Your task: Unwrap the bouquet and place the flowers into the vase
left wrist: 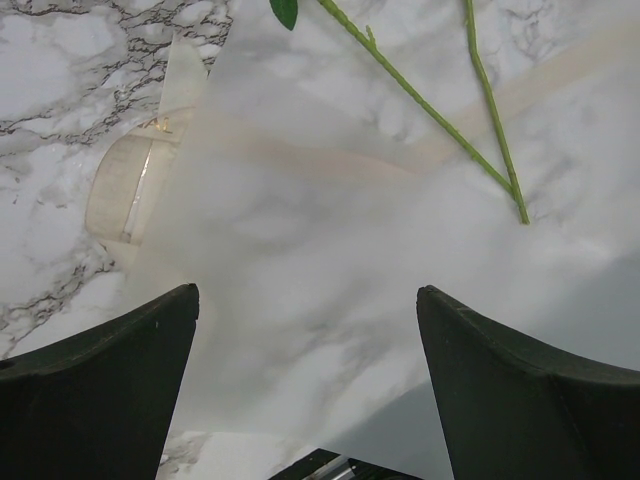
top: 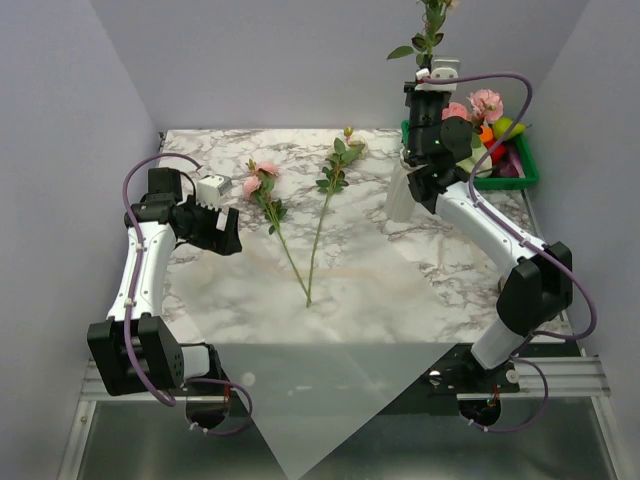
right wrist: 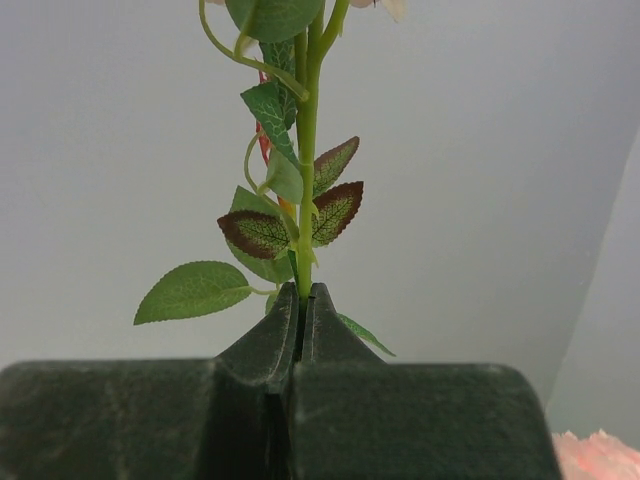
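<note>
My right gripper [top: 432, 72] points upward, shut on the green stem of a leafy flower [top: 428, 30]; in the right wrist view the fingers pinch that stem [right wrist: 307, 210] at the tips [right wrist: 305, 296]. The white vase [top: 398, 200] stands just below, partly hidden by the right arm. Two more flowers lie on the marble: a pink rose [top: 263, 180] and a budded stem [top: 325, 205], their stem ends meeting. The unwrapped translucent paper [top: 330, 400] lies flat at the front. My left gripper [top: 228, 238] hangs open over that paper [left wrist: 300, 250], with nothing between its fingers [left wrist: 100, 390].
A green bin [top: 524, 168] with colourful toys sits at the back right. Pink blooms [top: 487, 103] show behind the right arm; what they stand in is hidden. A cream ribbon [left wrist: 130, 185] lies under the paper's edge. Grey walls enclose the table.
</note>
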`<state>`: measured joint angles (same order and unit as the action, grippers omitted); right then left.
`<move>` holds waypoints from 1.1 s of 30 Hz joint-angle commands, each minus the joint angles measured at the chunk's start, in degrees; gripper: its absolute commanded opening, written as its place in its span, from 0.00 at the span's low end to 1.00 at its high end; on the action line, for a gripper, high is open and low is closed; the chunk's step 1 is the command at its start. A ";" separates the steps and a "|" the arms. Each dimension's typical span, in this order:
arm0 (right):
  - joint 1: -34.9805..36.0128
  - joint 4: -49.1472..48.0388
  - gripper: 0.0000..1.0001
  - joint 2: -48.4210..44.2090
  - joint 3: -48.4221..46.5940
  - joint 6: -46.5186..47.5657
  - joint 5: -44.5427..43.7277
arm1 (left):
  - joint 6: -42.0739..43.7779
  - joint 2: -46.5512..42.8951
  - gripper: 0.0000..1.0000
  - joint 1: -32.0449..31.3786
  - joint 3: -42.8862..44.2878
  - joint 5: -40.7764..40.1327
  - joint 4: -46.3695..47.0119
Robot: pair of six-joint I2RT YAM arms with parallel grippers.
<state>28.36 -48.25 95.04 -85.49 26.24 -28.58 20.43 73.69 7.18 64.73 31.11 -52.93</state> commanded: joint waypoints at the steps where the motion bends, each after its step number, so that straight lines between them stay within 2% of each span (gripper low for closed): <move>1: -0.41 -4.13 0.00 0.49 2.60 -1.37 -2.71 | 1.37 -1.88 0.99 0.47 -0.48 0.97 -1.21; 6: -0.41 -1.07 0.02 -0.91 5.24 -3.82 -2.97 | 1.99 -2.50 0.99 0.64 -1.10 0.79 -1.04; 8: -0.06 2.61 0.14 -2.05 6.65 -6.97 -2.28 | 1.90 -2.41 0.99 0.64 -1.10 0.97 -1.13; 9: -0.06 4.20 0.25 -3.27 6.83 -7.77 -2.10 | 1.81 -2.32 0.99 0.64 -1.10 1.14 -0.95; 11: 0.90 6.84 0.37 -4.34 7.36 -9.35 -2.88 | 1.55 -2.32 0.99 0.64 -1.01 1.93 -0.95; 12: 1.26 7.29 0.47 -5.65 8.05 -9.54 -3.23 | 1.55 -2.50 0.99 0.64 -1.01 2.11 -1.04; 15: 2.66 9.66 0.58 -8.20 9.72 -11.29 -4.29 | 1.28 -2.85 0.99 0.73 -1.01 2.72 -1.04; 20: 3.81 17.38 0.59 -17.25 13.06 -20.85 -6.93 | 1.46 -3.82 0.99 0.64 -1.27 3.16 -1.04; 23: 5.21 20.81 0.58 -24.09 17.98 -24.82 -3.69 | 1.37 -4.26 0.99 0.73 -1.62 3.51 -1.04; 26: 8.37 24.06 0.58 -27.45 20.88 -24.57 -0.87 | 0.67 -4.26 0.99 0.73 -1.98 4.04 -0.51; 30: 14.17 30.57 0.57 -25.98 20.90 -23.34 -1.22 | -0.56 -4.08 0.99 0.64 -2.06 4.04 -0.07; 33: 17.95 39.26 0.63 -20.63 17.14 -25.97 -2.27 | -1.53 -4.17 0.99 0.64 -1.89 3.61 0.45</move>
<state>42.63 -23.81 67.68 -66.22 3.40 -31.16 20.47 70.46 7.44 63.18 33.21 -53.17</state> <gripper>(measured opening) 0.593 0.987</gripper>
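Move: The vase is where the orange rose, still pinched in the right hand, is going: its middle lies roughly 35 cm below that hand, about 6 cm back and level sideways. The pink roses already in it lean out about 10 cm to the hand's right, level ahead, some 10 cm lower. The vegetable tray is about 7 cm ahead, 16 cm right and 45 cm below. From the left hand, the vase stands some 38 cm right, 13 cm ahead, at about its height. The orange rose is lowered about 6 cm, its stem going down into the vase, as the right fingers open to a bit over half and let go near the bottom. The right hand then swings back towards its base some 14 cm, rising around 4 cm, clear of the stem, ending with a short sweep left and slightly down while it turns counter-clockwise and tips downward. ##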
